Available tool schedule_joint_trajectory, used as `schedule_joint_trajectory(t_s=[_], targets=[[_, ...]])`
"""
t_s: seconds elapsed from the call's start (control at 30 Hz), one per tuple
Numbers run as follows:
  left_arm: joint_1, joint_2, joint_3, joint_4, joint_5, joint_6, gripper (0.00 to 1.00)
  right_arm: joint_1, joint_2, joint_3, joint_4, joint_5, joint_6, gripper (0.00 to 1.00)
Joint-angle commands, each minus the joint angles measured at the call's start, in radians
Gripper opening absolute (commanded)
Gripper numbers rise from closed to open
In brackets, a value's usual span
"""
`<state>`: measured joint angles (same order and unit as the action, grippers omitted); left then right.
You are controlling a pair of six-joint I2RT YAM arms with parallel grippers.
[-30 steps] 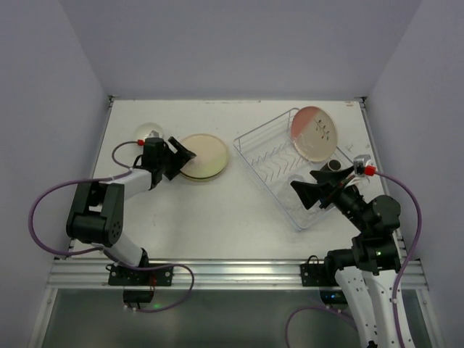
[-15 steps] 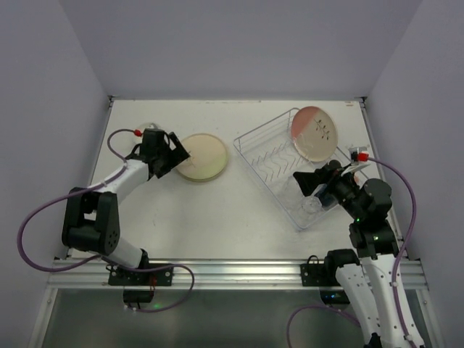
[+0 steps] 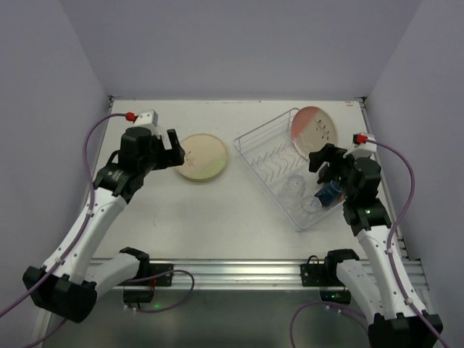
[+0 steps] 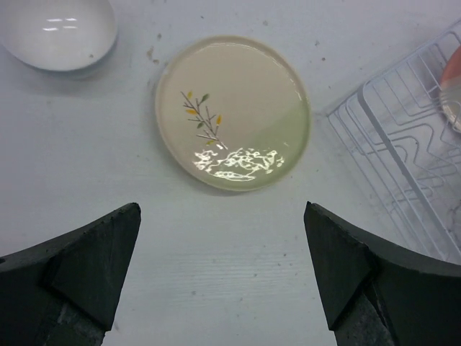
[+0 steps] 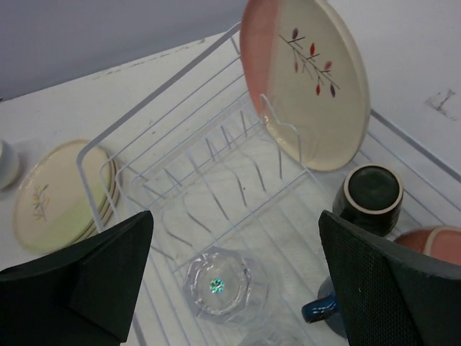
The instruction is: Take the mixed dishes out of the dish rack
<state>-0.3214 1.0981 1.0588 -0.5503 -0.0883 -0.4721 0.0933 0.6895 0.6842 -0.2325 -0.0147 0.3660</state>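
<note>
The dish rack (image 3: pixel 270 148) stands at the right. In it a pink-and-cream plate (image 5: pixel 310 79) stands upright against the prongs. Lower down lie a clear glass (image 5: pixel 220 285), a dark cup (image 5: pixel 371 194), a salmon cup (image 5: pixel 432 241) and a dark blue cup (image 3: pixel 330 193). My right gripper (image 3: pixel 325 161) hovers open above these, holding nothing. A stack of cream plates (image 3: pixel 203 156), green-and-cream on top, lies flat on the table left of the rack. My left gripper (image 3: pixel 174 147) hangs open above its left edge, empty. A small white bowl (image 4: pixel 57 29) sits on the table beyond the stack.
The table's left wall and back wall stand close behind the bowl and the rack. The rack's near corner (image 3: pixel 301 226) lies toward the table's front rail. A second glass (image 3: pixel 312 205) rests near that corner.
My left gripper has opened fully and lifted up and away from the plate stack. My right arm has come down and swung toward the rack's right side, uncovering the blue cup.
</note>
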Motion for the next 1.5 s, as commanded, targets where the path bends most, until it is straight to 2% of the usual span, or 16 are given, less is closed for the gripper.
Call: schedule_joint_trajectory(t_s=[0.0,0.07,0.1,0.13,0.2,0.23,0.4,0.5,0.6,0.97,1.23,1.33,1.47], targets=[[0.002,-0.127,0.0,-0.119,-0.137,0.153,1.0,0.002,0.112,-0.009,0.345,0.151,-0.087,0.99],[0.002,-0.228,-0.12,-0.015,-0.174,0.138,1.0,0.0,0.204,0.046,0.377,0.177,-0.146,0.99],[0.002,-0.251,-0.163,0.016,-0.151,0.142,1.0,0.0,0.256,0.137,0.346,0.194,-0.174,0.99],[0.002,-0.283,-0.224,0.036,-0.149,0.147,1.0,-0.001,0.363,0.184,0.328,0.202,-0.253,0.99],[0.002,-0.299,-0.237,0.036,-0.121,0.133,1.0,-0.003,0.465,0.329,0.264,0.228,-0.347,0.99],[0.002,-0.313,-0.241,0.038,-0.104,0.135,1.0,-0.01,0.555,0.375,0.237,0.249,-0.451,0.99],[-0.008,-0.337,-0.267,0.039,-0.091,0.122,1.0,-0.058,0.751,0.679,-0.04,0.141,-0.596,0.99],[-0.018,-0.334,-0.267,0.043,-0.071,0.125,1.0,-0.089,0.829,0.78,-0.172,-0.006,-0.625,0.96],[-0.018,-0.331,-0.266,0.047,-0.036,0.132,1.0,-0.089,0.912,0.854,-0.264,-0.076,-0.671,0.93],[-0.019,-0.302,-0.27,0.058,0.005,0.142,1.0,-0.141,1.022,0.854,-0.304,-0.183,-0.714,0.81],[-0.019,-0.277,-0.27,0.061,0.013,0.145,1.0,-0.15,1.045,0.868,-0.353,-0.355,-0.742,0.53],[-0.019,-0.273,-0.272,0.059,0.015,0.147,1.0,-0.152,1.065,0.897,-0.389,-0.372,-0.746,0.44],[-0.019,-0.27,-0.272,0.061,0.009,0.147,1.0,-0.15,1.085,0.914,-0.404,-0.41,-0.745,0.4]])
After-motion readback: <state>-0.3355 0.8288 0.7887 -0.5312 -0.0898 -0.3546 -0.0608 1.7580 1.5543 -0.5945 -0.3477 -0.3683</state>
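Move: The last plate, red and cream, stands in the rack with its middle about 17 cm ahead of the right hand, 3 cm to its right and 12 cm below. From the same hand the black mug is roughly 3 cm ahead, 10 cm right and 18 cm down; the blue mug is 6 cm back, 10 cm right and 19 cm down. From the left hand that plate lies some 15 cm ahead, 50 cm right and 10 cm lower. The right hand reaches forward about 17 cm over the rack to the standing plate, swinging slightly right and rising a few centimetres before it sinks about 10 cm to set its open fingers astride the rim, while the wrist rolls left side down, tips downward and turns some 30 degrees counter-clockwise. Its fingers then close from wide open to under half around the rim, drifting back left a little, as the empty left hand draws back about 5 cm from the plate stack and sinks slightly, fingers still wide open. ##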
